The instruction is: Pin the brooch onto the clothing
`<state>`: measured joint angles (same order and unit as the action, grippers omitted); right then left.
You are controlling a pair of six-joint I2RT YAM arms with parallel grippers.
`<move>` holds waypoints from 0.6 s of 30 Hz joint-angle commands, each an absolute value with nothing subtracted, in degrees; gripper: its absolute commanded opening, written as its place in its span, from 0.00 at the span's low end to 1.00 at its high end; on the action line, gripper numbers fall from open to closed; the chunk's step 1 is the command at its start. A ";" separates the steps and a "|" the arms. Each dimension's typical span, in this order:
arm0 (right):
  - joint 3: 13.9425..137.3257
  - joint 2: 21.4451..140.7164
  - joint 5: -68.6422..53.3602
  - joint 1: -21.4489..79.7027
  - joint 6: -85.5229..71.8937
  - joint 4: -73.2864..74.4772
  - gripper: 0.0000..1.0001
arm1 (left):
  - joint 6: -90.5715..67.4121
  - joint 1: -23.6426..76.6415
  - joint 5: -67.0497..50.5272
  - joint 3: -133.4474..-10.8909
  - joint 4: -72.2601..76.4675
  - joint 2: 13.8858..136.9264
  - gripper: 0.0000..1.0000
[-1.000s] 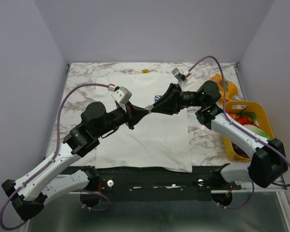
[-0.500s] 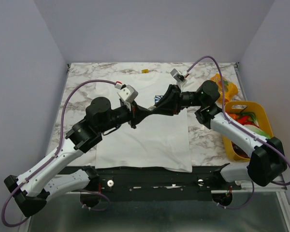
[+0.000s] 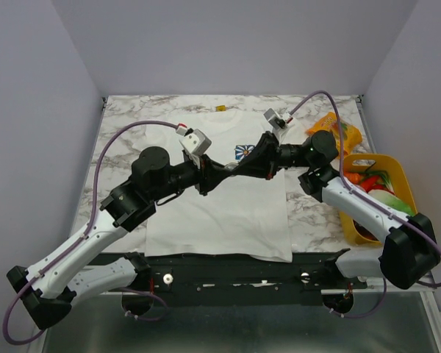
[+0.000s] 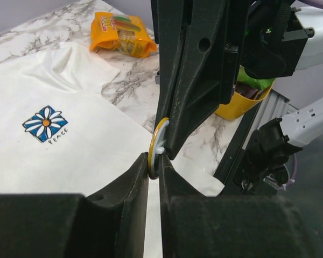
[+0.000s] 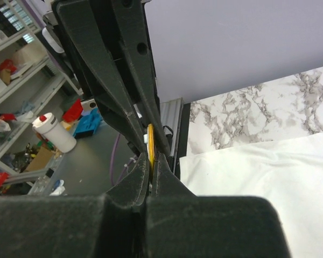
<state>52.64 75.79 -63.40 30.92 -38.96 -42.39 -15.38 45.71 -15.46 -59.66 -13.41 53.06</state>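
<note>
The clothing, a white T-shirt (image 3: 228,213), lies flat on the marble table with its blue flower emblem (image 3: 243,152) showing. Above its chest my left gripper (image 3: 228,170) and right gripper (image 3: 239,168) meet tip to tip. Between them is the brooch (image 4: 157,148), a small gold-yellow disc with a white back, held on edge in the air. The left gripper (image 4: 153,164) has its jaws close against the disc's lower rim. In the right wrist view the right gripper (image 5: 149,166) is shut on the brooch (image 5: 151,144), opposite the left fingers (image 5: 113,64).
An orange snack packet (image 3: 342,131) lies at the back right. A yellow bin (image 3: 398,175) of coloured items stands by the right edge. A small yellow item (image 3: 220,108) sits beyond the shirt's collar. The table's near edge lies just below the shirt's hem.
The right gripper has closed on the brooch. Both grippers have shifted a little to the right, uncovering the emblem. The left jaws have eased slightly.
</note>
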 commanded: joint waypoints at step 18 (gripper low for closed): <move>48.43 71.98 -55.81 30.50 -48.08 -57.13 0.00 | -16.61 43.77 -16.79 -54.32 -6.16 48.78 0.49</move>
<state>49.39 71.96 -56.25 30.74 -46.85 -53.32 -15.92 44.69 -15.92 -54.81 -9.89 49.82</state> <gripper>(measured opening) 0.022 0.446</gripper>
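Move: The brooch bridges the two hands: its middle lies about 1 cm right of and 1 cm above the left hand point, and about 1 cm left of the right one. From the right hand, which now carries it towards the clothing, the shirt's flower print lies some 31 cm ahead, 6 cm right and 32 cm below. The middle of the shirt's near hem is roughly 8 cm back, 3 cm left and 33 cm below. The left fingers, just starting to part, open to nearly half and let go of the brooch, while the left hand eases about 1 cm to the left and then sinks about 1 cm. The right hand keeps its pinch on the brooch's rim and lifts it up and away from the left fingertips by about 3.5 cm, with some 1 cm of drift to the right, its left-pointing fingertips tilting up nearly 10 degrees and swinging slightly clockwise. ##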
